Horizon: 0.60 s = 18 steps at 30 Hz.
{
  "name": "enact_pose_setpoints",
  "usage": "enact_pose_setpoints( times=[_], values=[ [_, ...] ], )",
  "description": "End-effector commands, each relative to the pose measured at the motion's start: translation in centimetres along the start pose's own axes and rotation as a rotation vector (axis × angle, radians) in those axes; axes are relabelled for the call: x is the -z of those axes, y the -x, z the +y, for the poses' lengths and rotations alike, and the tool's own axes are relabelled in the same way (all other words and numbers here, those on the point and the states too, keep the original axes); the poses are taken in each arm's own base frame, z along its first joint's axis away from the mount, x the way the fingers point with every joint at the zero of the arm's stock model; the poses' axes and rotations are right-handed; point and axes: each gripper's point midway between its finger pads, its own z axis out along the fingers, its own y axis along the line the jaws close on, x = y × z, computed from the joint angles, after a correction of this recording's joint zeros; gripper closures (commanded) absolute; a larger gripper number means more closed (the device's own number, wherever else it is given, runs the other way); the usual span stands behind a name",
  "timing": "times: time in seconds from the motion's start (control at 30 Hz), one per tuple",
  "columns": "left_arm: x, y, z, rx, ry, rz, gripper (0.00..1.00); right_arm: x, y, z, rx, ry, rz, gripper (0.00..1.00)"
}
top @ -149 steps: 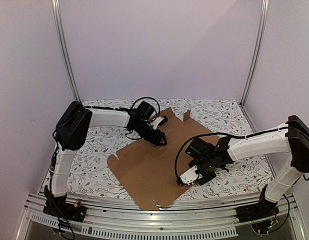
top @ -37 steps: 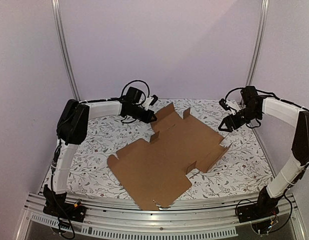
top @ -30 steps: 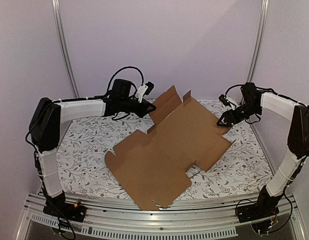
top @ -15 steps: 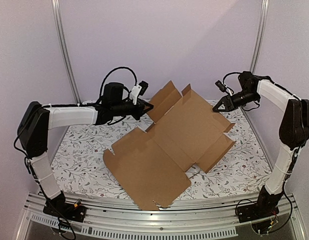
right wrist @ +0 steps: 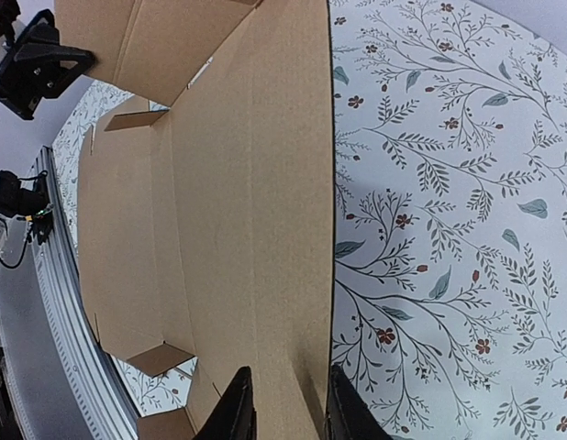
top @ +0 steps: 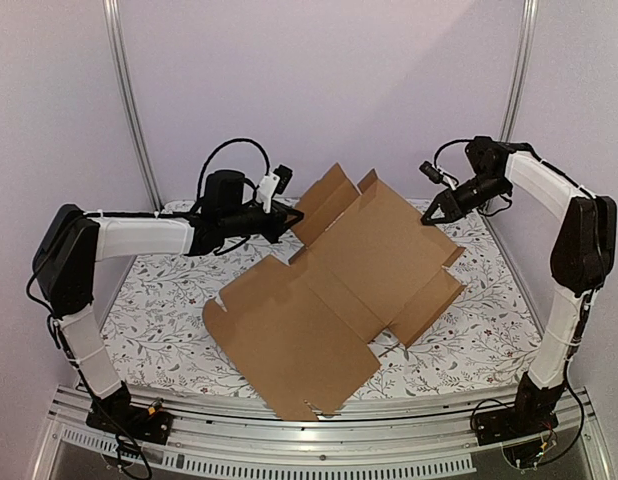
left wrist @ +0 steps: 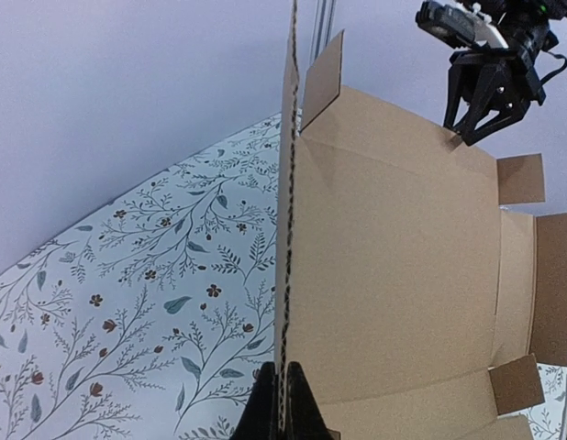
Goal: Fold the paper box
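Observation:
The paper box (top: 329, 300) is a flat brown die-cut cardboard sheet; its near half lies on the table and its far half is raised and tilted. My left gripper (top: 284, 213) is shut on the thin edge of the far-left flap, and the left wrist view shows the corrugated edge pinched between its tips (left wrist: 282, 408). My right gripper (top: 429, 217) is at the sheet's far-right edge. Its fingers stand a little apart (right wrist: 288, 403), with the cardboard (right wrist: 238, 183) showing between them and its edge by the right finger. From the left wrist it (left wrist: 467, 128) looks forked over that edge.
A floral cloth (top: 159, 310) covers the table. An aluminium rail (top: 289, 440) runs along the near edge, where both arm bases stand. Upright frame posts (top: 129, 100) (top: 514, 90) rise at the back corners, against plain walls.
Both arms have risen, and the far half of the sheet has been lifted higher off the table. The right jaws have narrowed at the far-right edge. The left jaws have shut on the flap.

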Motion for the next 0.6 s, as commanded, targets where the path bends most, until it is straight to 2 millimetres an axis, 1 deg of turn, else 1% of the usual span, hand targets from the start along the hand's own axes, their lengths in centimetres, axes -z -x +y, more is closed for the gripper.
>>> enact_pose_setpoints(
  times=[0.0, 0.13, 0.33, 0.4, 0.47, 0.57],
  values=[
    [0.6, 1.6, -1.4, 0.008, -0.047, -0.06, 1.0, -2.3, -1.4, 1.5, -0.049, 0.061, 0.11, 0.73],
    [0.9, 1.6, -1.7, -0.004, -0.057, -0.071, 1.0, -2.9, -1.4, 0.9, -0.067, 0.057, 0.124, 0.61],
    [0.9, 1.3, -1.8, 0.001, -0.062, -0.063, 1.0, -3.1, -0.9, 0.1, -0.068, 0.041, 0.124, 0.58],
    [0.8, 1.2, -1.8, 0.003, -0.067, -0.06, 1.0, -3.1, -0.6, -0.1, -0.065, 0.033, 0.124, 0.55],
    [0.7, 1.1, -1.8, 0.004, -0.068, -0.055, 1.0, -2.6, -0.2, -0.4, -0.054, 0.017, 0.11, 0.54],
    [0.5, 0.8, -1.8, 0.01, -0.068, -0.047, 1.0, -1.0, 1.0, -0.7, -0.038, -0.017, 0.073, 0.53]
  ],
)
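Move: The panel's far-right edge already runs between the right hand's parted fingers, about 1 cm forward of its hand point and 1 cm below. The corner tab sits roughly 6 cm back, 5 cm right and 5 cm below that hand, and the far tab about 7 cm forward and 11 cm left, slightly lower. From the left hand, the gripped stretch of edge is some 24 cm right, 1 cm back and 1 cm lower. The panel's far-right edge stays between the right fingers as they spread wider, the far finger still close against its outer side. The right hand sinks about 2 cm at the edge while easing forward, then comes back up slightly, ending 1.5 cm farther out. The left hand keeps its pinch on the raised end flap, staying almost in place. ##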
